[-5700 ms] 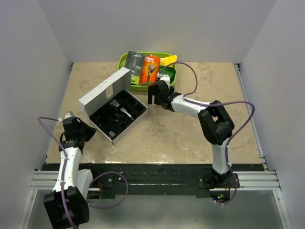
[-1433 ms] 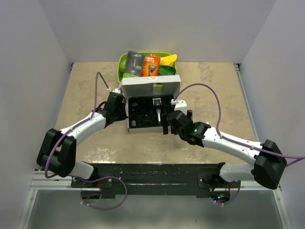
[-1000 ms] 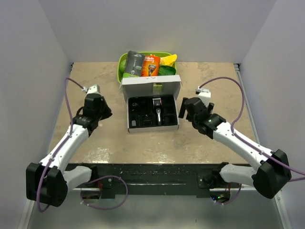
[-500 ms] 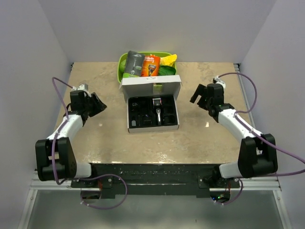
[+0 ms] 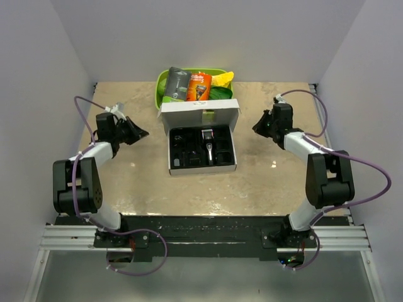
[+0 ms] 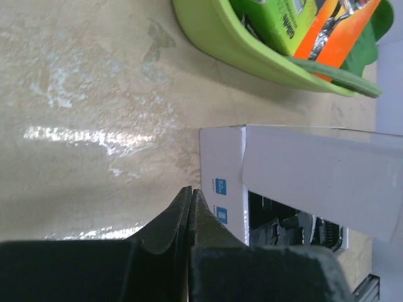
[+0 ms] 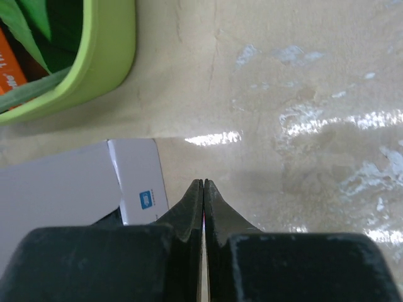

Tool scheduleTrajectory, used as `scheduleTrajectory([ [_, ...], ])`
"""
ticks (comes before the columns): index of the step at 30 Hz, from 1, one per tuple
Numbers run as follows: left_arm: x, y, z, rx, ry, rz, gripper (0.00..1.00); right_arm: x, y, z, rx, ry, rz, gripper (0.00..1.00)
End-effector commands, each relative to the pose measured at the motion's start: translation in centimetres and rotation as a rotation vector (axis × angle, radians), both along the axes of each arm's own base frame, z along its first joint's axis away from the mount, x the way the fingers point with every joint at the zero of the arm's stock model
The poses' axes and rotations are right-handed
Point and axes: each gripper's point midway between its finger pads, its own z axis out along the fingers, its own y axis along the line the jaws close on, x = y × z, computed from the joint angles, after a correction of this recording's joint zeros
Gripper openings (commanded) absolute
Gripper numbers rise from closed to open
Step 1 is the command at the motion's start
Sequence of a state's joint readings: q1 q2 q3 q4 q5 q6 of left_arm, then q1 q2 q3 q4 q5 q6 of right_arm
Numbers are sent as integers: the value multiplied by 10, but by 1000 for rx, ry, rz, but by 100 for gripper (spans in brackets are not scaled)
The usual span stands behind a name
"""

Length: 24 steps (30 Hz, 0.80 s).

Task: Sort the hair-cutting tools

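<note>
An open white box (image 5: 200,116) sits mid-table, its lid folded back and a black insert (image 5: 189,165) inside. The slim black hair clipper (image 5: 208,150), silver blade head toward the lid, lies in the insert's middle slot. Other small black pieces (image 5: 181,148) fill the left pockets, too dark to tell apart. My left gripper (image 5: 141,133) hovers left of the box, shut and empty. My right gripper (image 5: 256,128) hovers right of it, also shut and empty. The left wrist view shows my left gripper (image 6: 190,190) pointing at the box corner (image 6: 221,163). In the right wrist view, my right gripper (image 7: 203,182) points past the box end (image 7: 143,189).
A green bin (image 5: 160,88) stands behind the box against the back wall. It holds an orange razor package (image 5: 199,87) and a grey-and-green razor package (image 5: 177,83). Its rim shows in the wrist views (image 6: 208,38) (image 7: 116,56). Bare tabletop lies on both sides.
Both arms have pulled back from the box to the table's sides. The right gripper's jaws, open half a second ago, are now shut, and the left has shut too.
</note>
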<state>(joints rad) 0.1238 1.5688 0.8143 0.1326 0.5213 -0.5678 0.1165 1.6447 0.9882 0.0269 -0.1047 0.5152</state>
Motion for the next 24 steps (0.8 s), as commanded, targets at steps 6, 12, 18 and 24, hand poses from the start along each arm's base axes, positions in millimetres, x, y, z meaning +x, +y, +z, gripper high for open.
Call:
scheduleTrajectory([
  [6,45,-33,48,-134,-173,-115,0,37,39,51,61,-195,140,0],
  [12,49,-65,58,-128,-190,-181,0,35,69,58,78,-220,217,0],
  [18,45,-87,59,-141,-184,-222,0,27,94,64,88,-237,274,0],
  [24,41,-88,63,-136,-192,-226,0,21,102,72,90,-249,293,0],
])
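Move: From the left gripper, the box's raised lid has its middle about 20 cm to the right, 5 cm ahead and slightly higher. From the right gripper it is some 21 cm to the left, 3 cm ahead and slightly higher. The green basket stands roughly 13 cm beyond the lid. The hair clipper lies in the tray about 7 cm nearer the robot than the lid and 4 cm to the right of its middle. Close in on the raised lid from both sides with the fingers kept shut. Bring the left gripper forward and up, then sweep it about 8 cm right; take the right gripper slightly forward and up, then about 9 cm left, easing back a little. Swing both hands inward some 10 to 15 degrees, so that the tips come in behind the lid's two side edges. ##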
